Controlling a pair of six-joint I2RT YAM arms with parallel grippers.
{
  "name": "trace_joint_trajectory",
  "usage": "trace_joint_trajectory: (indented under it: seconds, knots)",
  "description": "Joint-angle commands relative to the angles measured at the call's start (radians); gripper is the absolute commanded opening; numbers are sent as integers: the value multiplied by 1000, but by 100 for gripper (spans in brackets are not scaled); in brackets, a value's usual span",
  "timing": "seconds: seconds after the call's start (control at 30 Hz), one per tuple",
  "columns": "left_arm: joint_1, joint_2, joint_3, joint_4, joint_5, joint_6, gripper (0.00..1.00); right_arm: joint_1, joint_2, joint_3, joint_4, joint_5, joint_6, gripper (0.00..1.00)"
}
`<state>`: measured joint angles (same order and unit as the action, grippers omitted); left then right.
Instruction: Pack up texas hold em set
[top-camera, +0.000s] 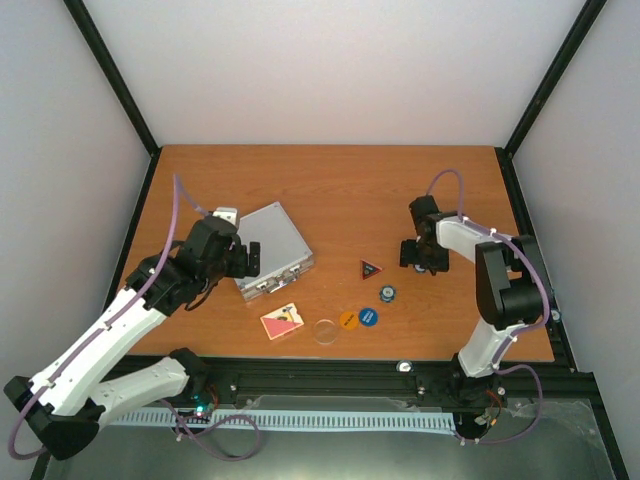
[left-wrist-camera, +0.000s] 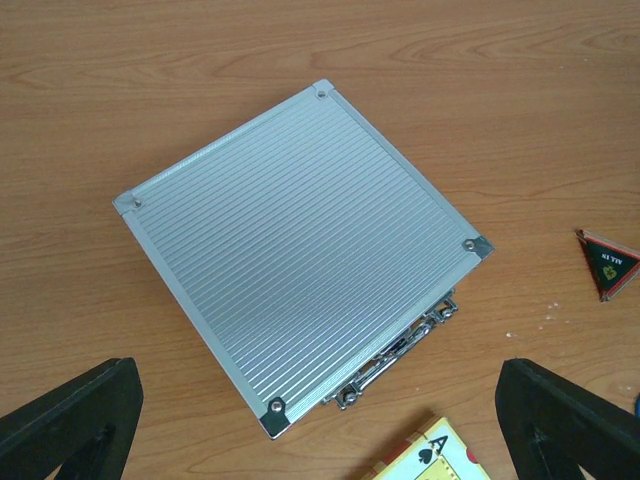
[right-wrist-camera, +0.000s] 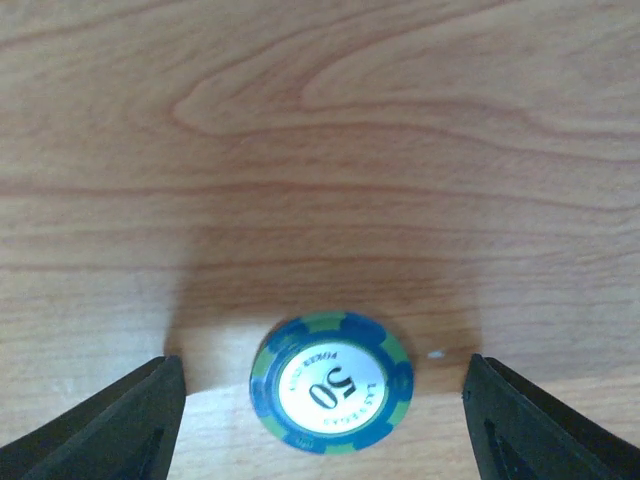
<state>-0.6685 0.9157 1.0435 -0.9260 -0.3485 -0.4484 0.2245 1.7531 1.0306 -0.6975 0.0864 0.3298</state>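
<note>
The silver aluminium case (top-camera: 272, 250) lies shut on the table, its handle and latches (left-wrist-camera: 400, 355) facing the near side. My left gripper (top-camera: 247, 258) (left-wrist-camera: 318, 372) hovers open over the case's near corner and touches nothing. A blue-green chip with a white "50" centre (right-wrist-camera: 332, 382) lies flat on the wood between the fingers of my open right gripper (right-wrist-camera: 322, 365) (top-camera: 422, 262), with a gap on each side. Loose on the table lie a blue-white chip (top-camera: 387, 293), the red-black triangle (top-camera: 372, 268) (left-wrist-camera: 605, 262), an orange disc (top-camera: 347, 320), a blue disc (top-camera: 368, 317), a clear disc (top-camera: 325, 331) and the pink card deck (top-camera: 281, 321) (left-wrist-camera: 430, 460).
A black frame rail (top-camera: 400, 378) runs along the table's near edge, with a small round knob (top-camera: 404, 367) on it. White walls close in the back and both sides.
</note>
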Motion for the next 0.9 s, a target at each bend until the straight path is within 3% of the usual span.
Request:
trace_joint_trajectory:
  seconds: [0.0, 0.07, 0.23, 0.5, 0.67, 0.87]
  knots:
    - [0, 6, 42, -12, -7, 10, 100, -48, 24, -56, 42, -25, -7, 75]
    - [0, 17, 42, -9, -2, 9, 100, -53, 33, -65, 49, -27, -5, 73]
    - [0, 29, 50, -9, -4, 13, 100, -54, 27, -97, 60, -52, 3, 54]
    - [0, 34, 50, -3, -5, 13, 100, -54, -23, -164, 74, -80, 26, 49]
    - [0, 33, 47, -1, 2, 8, 100, -54, -26, -181, 83, -93, 26, 22]
    - [0, 22, 49, -7, -7, 12, 100, -53, -63, -150, 52, -102, 23, 20]
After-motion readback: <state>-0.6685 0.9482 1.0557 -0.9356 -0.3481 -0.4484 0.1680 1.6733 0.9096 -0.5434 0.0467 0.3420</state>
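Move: Between the right hand's open fingers, right under the hand point and about 1 cm lower, lies a blue-green poker chip flat on the table. Some 9 cm to that hand's left and 7 cm back sits the other green-rimmed chip; the all-in triangle is roughly 13 cm left and 1 cm back. From the left hand, the poker chip lies about 41 cm right, 4 cm ahead and 24 cm down. Closing around the poker chip, the right fingers go from wide open to nearly shut, skimming just above the table. Meanwhile the hand shifts only about 1 cm to the right, and the wrist tilts so that the downward fingertips swing forward some 5 degrees. ##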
